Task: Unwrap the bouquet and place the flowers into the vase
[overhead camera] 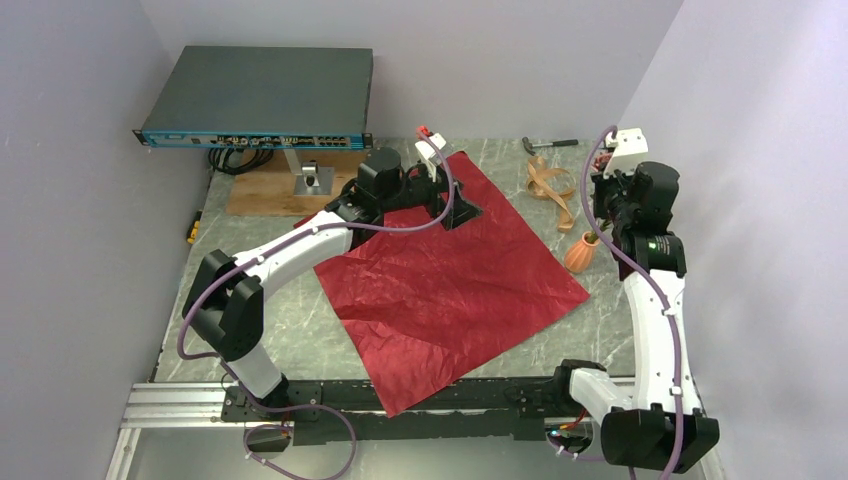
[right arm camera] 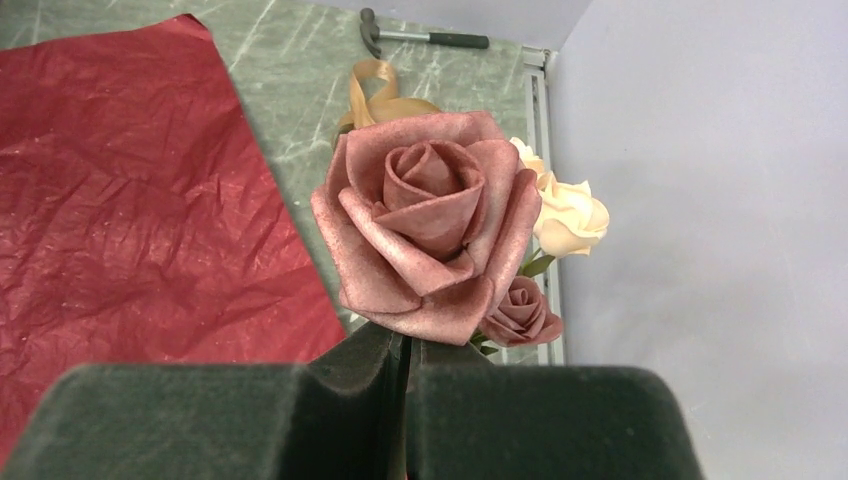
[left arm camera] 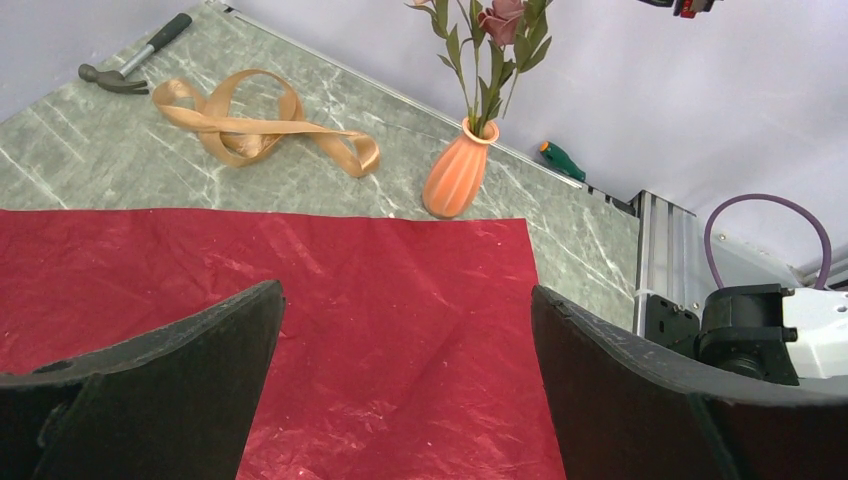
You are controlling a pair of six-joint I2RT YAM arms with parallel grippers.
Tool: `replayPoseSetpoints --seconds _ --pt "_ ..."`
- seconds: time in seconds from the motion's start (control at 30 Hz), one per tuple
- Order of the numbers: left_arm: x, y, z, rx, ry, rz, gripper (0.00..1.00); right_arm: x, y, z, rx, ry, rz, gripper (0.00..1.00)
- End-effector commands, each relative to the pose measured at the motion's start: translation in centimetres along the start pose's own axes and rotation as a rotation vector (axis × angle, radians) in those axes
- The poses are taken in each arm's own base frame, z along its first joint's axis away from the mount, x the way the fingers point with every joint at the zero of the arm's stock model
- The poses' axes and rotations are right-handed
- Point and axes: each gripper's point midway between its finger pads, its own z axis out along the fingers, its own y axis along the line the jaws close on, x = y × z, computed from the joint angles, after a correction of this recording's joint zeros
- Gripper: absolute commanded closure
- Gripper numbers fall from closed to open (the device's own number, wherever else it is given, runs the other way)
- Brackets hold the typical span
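Note:
The bouquet's dark red wrapping paper (overhead camera: 450,280) lies spread flat mid-table. The orange vase (overhead camera: 582,255) stands upright just off the paper's right corner. In the left wrist view, green stems of the flowers (left arm camera: 488,70) stand in the vase (left arm camera: 455,180). My right gripper (overhead camera: 604,215) hangs over the vase. It is shut (right arm camera: 405,350) right beneath a big pink rose (right arm camera: 430,220), with a cream rose (right arm camera: 570,215) and a small pink rose (right arm camera: 520,315) beside it; the gripped stem is hidden. My left gripper (overhead camera: 455,205) stands open (left arm camera: 405,330) over the paper's far part, holding nothing.
A loose tan ribbon (overhead camera: 550,190) and a hammer (overhead camera: 550,145) lie at the back right. A green-handled screwdriver (left arm camera: 560,160) rests by the right edge. A grey electronics box (overhead camera: 260,95) on a wooden board (overhead camera: 265,195) fills the back left.

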Motion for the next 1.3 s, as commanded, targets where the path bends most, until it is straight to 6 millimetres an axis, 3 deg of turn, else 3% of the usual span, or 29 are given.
replayPoseSetpoints --seconds 0.0,0.43,0.83,1.27 --pt "-2.4 -1.1 -0.8 0.013 -0.052 0.053 0.00 -0.4 -1.2 0.9 0.036 -0.040 -0.001 1.00" --pt "-1.9 -0.3 -0.8 -0.001 -0.038 0.039 0.01 1.9 -1.2 2.7 -0.006 -0.029 0.089 1.00" --pt "-1.2 0.2 -1.1 -0.014 -0.027 0.026 0.01 4.1 -1.6 2.9 -0.010 0.001 0.139 1.00" --pt "-0.1 0.9 -1.4 -0.030 0.003 0.023 0.00 9.5 -0.9 4.5 -0.022 0.132 0.142 1.00"
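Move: The right hand already pinches the long-stemmed pink rose; the vase, holding other roses, is almost straight below, level ahead, about 2 cm to its right and 24 cm down. From that hand the ribbon lies on the table some 20 cm ahead and 4 cm left, and the red paper's middle 30 cm left and 4 cm back. From the idle left hand the vase is about 31 cm right, level ahead and 22 cm down. The right hand lowers the still-pinched pink rose about 10 cm towards the vase, easing slightly right early on. ##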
